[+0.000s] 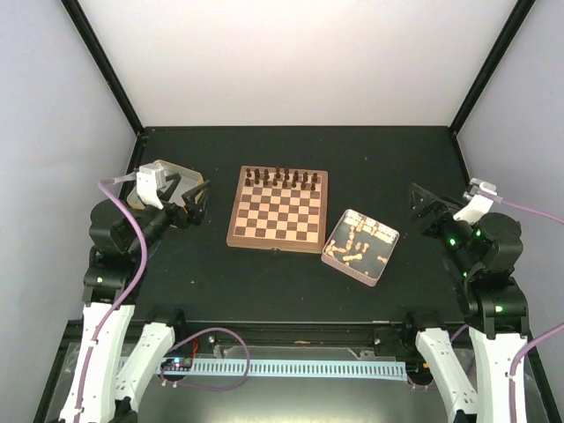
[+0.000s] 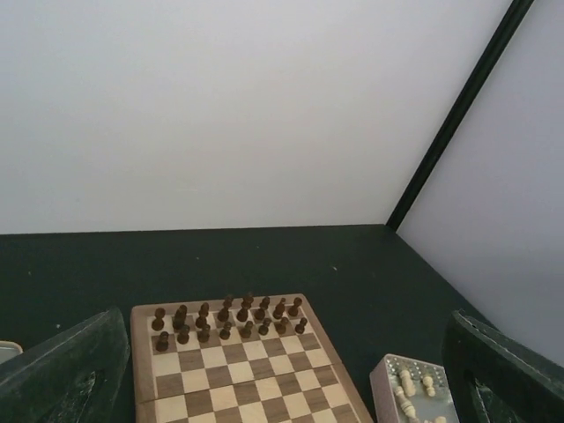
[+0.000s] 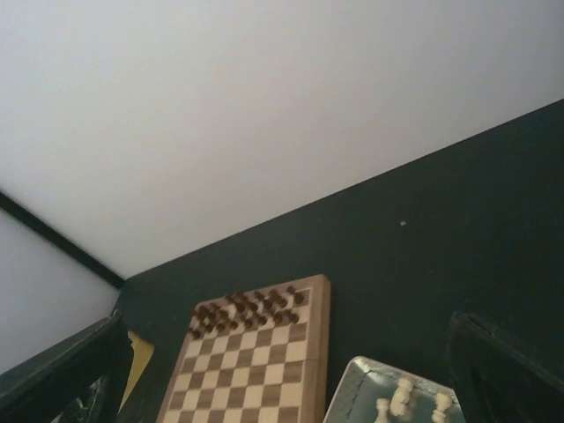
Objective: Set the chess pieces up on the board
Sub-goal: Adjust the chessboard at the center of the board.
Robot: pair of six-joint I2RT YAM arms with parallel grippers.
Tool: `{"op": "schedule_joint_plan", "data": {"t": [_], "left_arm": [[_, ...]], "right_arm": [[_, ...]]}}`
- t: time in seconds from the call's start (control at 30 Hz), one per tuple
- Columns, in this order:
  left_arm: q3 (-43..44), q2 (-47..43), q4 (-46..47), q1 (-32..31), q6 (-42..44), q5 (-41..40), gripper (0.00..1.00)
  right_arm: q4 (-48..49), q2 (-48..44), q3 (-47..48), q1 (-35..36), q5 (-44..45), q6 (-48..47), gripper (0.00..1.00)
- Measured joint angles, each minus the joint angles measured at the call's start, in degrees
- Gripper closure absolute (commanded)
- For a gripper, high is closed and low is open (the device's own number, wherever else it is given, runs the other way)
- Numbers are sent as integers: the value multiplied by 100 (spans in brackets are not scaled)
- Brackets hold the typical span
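Note:
The board (image 1: 278, 222) lies in the middle of the black table, with its near rows bare. The light tan chess pieces (image 1: 357, 242) lie loose in a metal tin (image 1: 389, 256) just right of the board; they also show in the left wrist view (image 2: 410, 388) and the right wrist view (image 3: 397, 401). My left gripper (image 1: 199, 203) hovers open to the left of the board (image 2: 229, 374), holding nothing. My right gripper (image 1: 425, 208) hovers open to the right of the tin (image 3: 348, 401), also holding nothing.
Dark brown chessmen (image 1: 282, 179) fill the board's two far rows (image 2: 225, 319) (image 3: 247, 310). A second tin (image 1: 160, 169) sits at the left, partly hidden under my left wrist. White walls with black posts close in the table on three sides.

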Motion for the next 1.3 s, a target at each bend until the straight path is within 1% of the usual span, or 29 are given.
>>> {"op": "schedule_joint_plan", "data": {"t": [0.13,0.27,0.37,0.5,0.6,0.7,0.73,0.83,0.93,1.03,1.17,1.3], "left_arm": [[-59,4,63,0,-199,146,1],[-479,35,437,0,-352,573,1],[-951,306,772,0,-581,977,1],[-1134,1045,763,-15,-813,1121,6],[-1139,1572,614,-57,-907,1049,12],[-1141,2081,479,-101,-1012,916,15],[-1147,2256,450,-120,-1049,852,16],[-1154,2726,380,-142,-1193,684,21],[-1147,3165,382,-155,-1276,575,25],[-1106,3563,326,-157,-1298,483,25],[-997,4050,234,-157,-1290,317,25],[-994,4380,192,-157,-1250,273,26]], "right_arm": [[74,127,-44,2,-623,-101,4],[295,501,-280,9,-1276,-175,7],[599,1130,-511,26,-1786,-177,12],[887,2129,-601,212,-2020,-208,17],[927,2944,-407,752,-1790,-260,22],[938,3847,37,1290,-1440,-321,30],[944,4140,197,1443,-1305,-332,34],[953,5007,656,1784,-925,-343,41],[911,5958,1176,2052,-474,-319,44],[809,6651,1491,2253,-96,-313,46],[627,7355,1856,2450,350,-280,48],[514,7726,1939,2551,566,-229,50]]}}
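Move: The chessboard's middle lies some 11 cm ahead of the left hand, 15 cm to its right and 35 cm below; from the right hand it is about 14 cm ahead, 28 cm to its left and 34 cm below. The dark pieces stand about 6 cm beyond that middle. The box of white pieces sits roughly 5 cm ahead of the right hand and 11 cm to its left; the empty tray is about 15 cm ahead of the left hand and 9 cm to its left. The chessboard is approached from both sides: the left hand sinks nearly 30 cm and eases forward to its near left corner, while the right hand drops as far, swinging left and forward, nearly 20 cm each way, to the middle of its right edge. Both wrists tip steeply down; the left fingers narrow by a quarter, the right by about half, and neither is seen to grip. ##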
